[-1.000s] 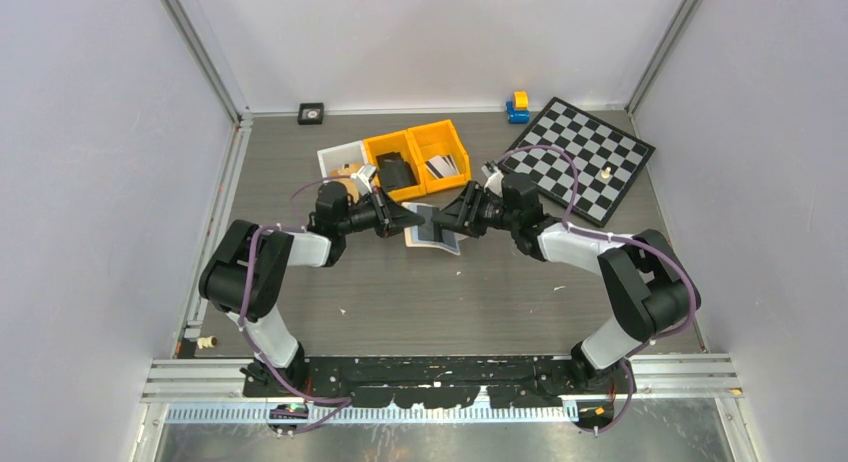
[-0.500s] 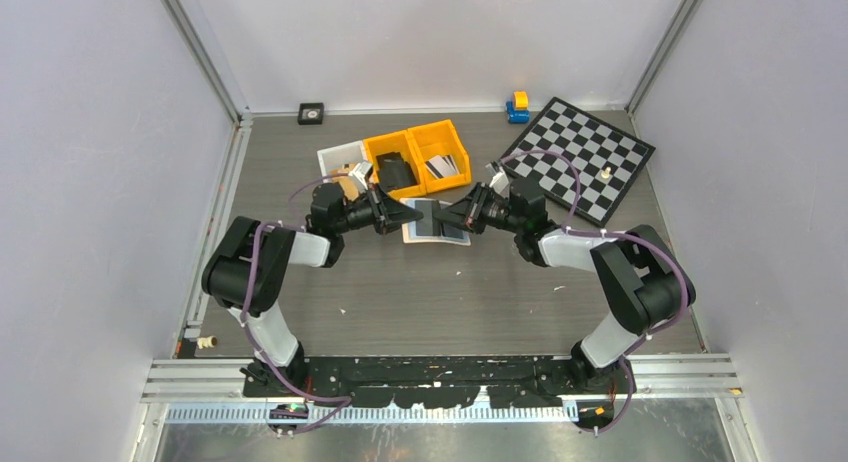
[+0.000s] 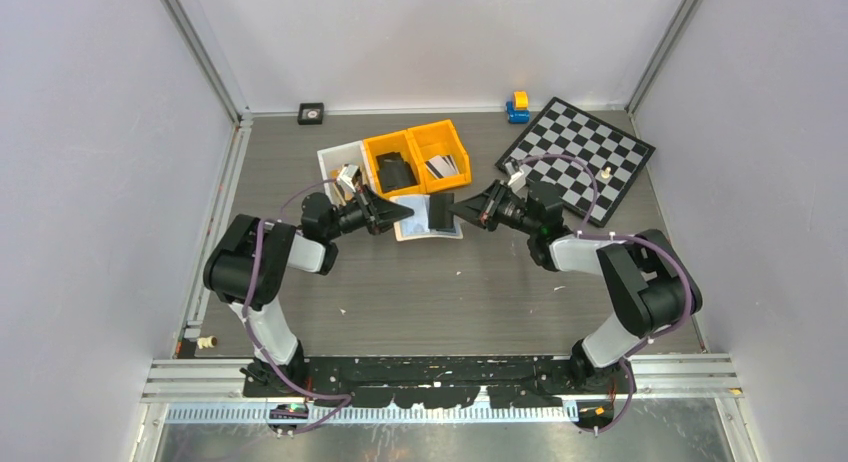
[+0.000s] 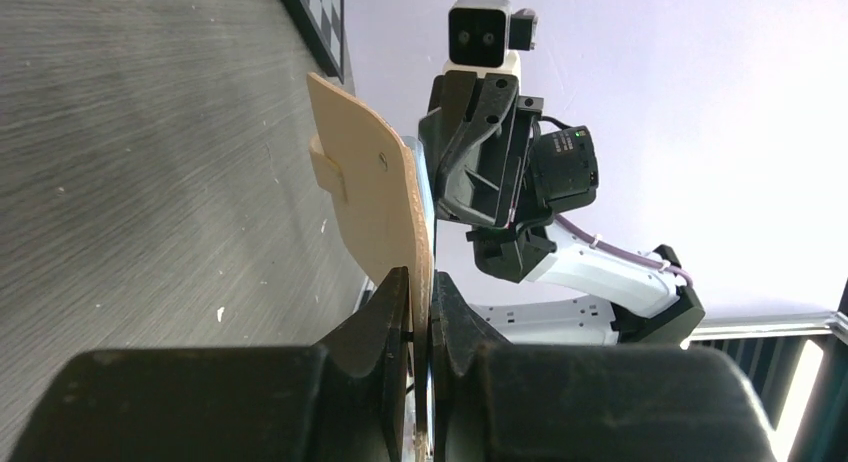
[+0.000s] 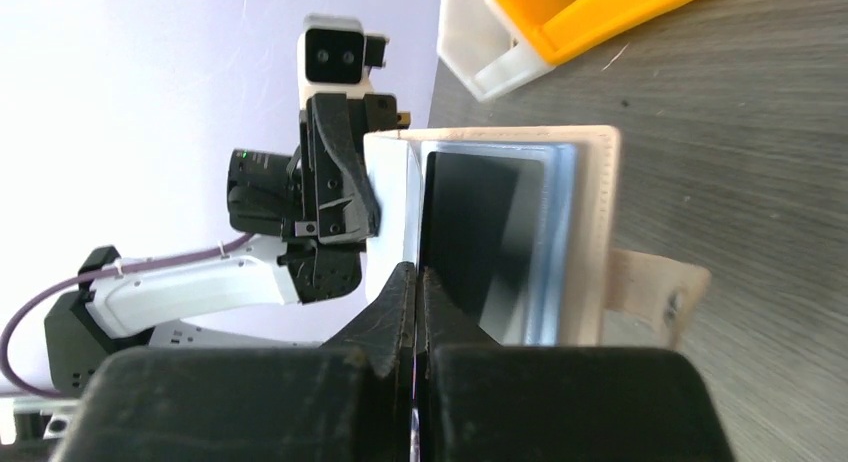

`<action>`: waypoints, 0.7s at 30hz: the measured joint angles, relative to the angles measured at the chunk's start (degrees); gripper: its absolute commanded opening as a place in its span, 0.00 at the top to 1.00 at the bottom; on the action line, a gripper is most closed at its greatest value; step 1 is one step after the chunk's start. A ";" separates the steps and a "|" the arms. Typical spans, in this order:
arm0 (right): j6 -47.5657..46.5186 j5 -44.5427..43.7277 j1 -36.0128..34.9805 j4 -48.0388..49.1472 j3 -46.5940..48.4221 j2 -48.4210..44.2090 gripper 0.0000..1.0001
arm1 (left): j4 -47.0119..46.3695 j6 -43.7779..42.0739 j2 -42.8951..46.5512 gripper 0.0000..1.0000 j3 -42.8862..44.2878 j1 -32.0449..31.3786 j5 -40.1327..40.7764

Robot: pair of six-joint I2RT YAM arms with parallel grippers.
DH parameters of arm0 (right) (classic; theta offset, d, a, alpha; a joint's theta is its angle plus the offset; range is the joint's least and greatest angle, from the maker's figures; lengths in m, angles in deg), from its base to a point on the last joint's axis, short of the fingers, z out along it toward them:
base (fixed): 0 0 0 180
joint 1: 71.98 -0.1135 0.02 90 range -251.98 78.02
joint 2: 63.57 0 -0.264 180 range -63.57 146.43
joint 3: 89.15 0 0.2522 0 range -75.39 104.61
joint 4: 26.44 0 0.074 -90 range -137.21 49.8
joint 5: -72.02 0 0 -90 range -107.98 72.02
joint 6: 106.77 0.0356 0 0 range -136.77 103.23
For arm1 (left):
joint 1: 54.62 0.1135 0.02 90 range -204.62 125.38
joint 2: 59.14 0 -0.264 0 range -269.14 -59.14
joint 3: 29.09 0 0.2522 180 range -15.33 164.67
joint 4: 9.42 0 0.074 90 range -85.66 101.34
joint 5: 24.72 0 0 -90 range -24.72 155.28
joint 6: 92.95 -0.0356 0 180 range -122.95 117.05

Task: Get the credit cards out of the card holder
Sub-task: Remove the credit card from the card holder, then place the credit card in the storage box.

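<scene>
The beige card holder lies open between the two arms, its greyish pockets facing up. My left gripper is shut on the holder's left flap. In the left wrist view that tan flap stands pinched between the jaws of the left gripper. My right gripper is shut on the edge of a dark credit card that sticks out of the holder toward the right. In the right wrist view the dark card runs from the right gripper into the holder's pocket.
Two orange bins behind the holder contain a black wallet-like item and a striped card. A white bin sits to their left. A chessboard lies at the back right, with a blue and yellow toy beside it.
The right gripper has shut on the dark card. Both grippers and the holder have shifted toward the bins, and the arms have drawn apart with the card sliding out to the right.
</scene>
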 measured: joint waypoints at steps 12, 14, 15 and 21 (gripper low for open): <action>-7.45 -4.81 1.55 -11.39 -0.17 -7.52 0.99 | 23.91 -14.51 10.10 0.97 -0.42 0.79 5.53; -8.92 -5.55 1.55 -13.51 0.55 -8.63 0.99 | 31.74 -18.97 13.18 0.98 0.63 0.70 7.56; -9.57 -5.97 1.55 -14.53 1.36 -8.74 0.99 | 35.15 -21.16 14.19 0.98 1.29 0.52 8.57; -14.21 -8.50 0.79 -22.38 10.40 -5.90 1.00 | 46.71 -28.06 14.84 1.00 3.50 -0.15 12.31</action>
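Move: My right hand already pinches the dark card by its edge. The card compartment of the orange tray is about 20 cm ahead, 1 cm to the left and 14 cm lower; the black-card compartment is some 19 cm ahead and 12 cm left, as low. The card holder's middle lies about 5 cm left, 1 cm back and slightly below. From my left hand, which keeps hold of the card holder, its middle is 3 cm right and 1 cm back, and the card compartment 20 cm ahead, 6 cm right. With the card kept pinched, I draw my right hand about 2.5 cm to the right, away from the card holder, then swing forward and up towards the orange tray, ending nearly 4 cm farther out, fingers tipping slightly down. Meanwhile my left hand keeps its grip on the card holder, sinks about 4.5 cm while easing left, and tips its fingertips down some 20 degrees. ##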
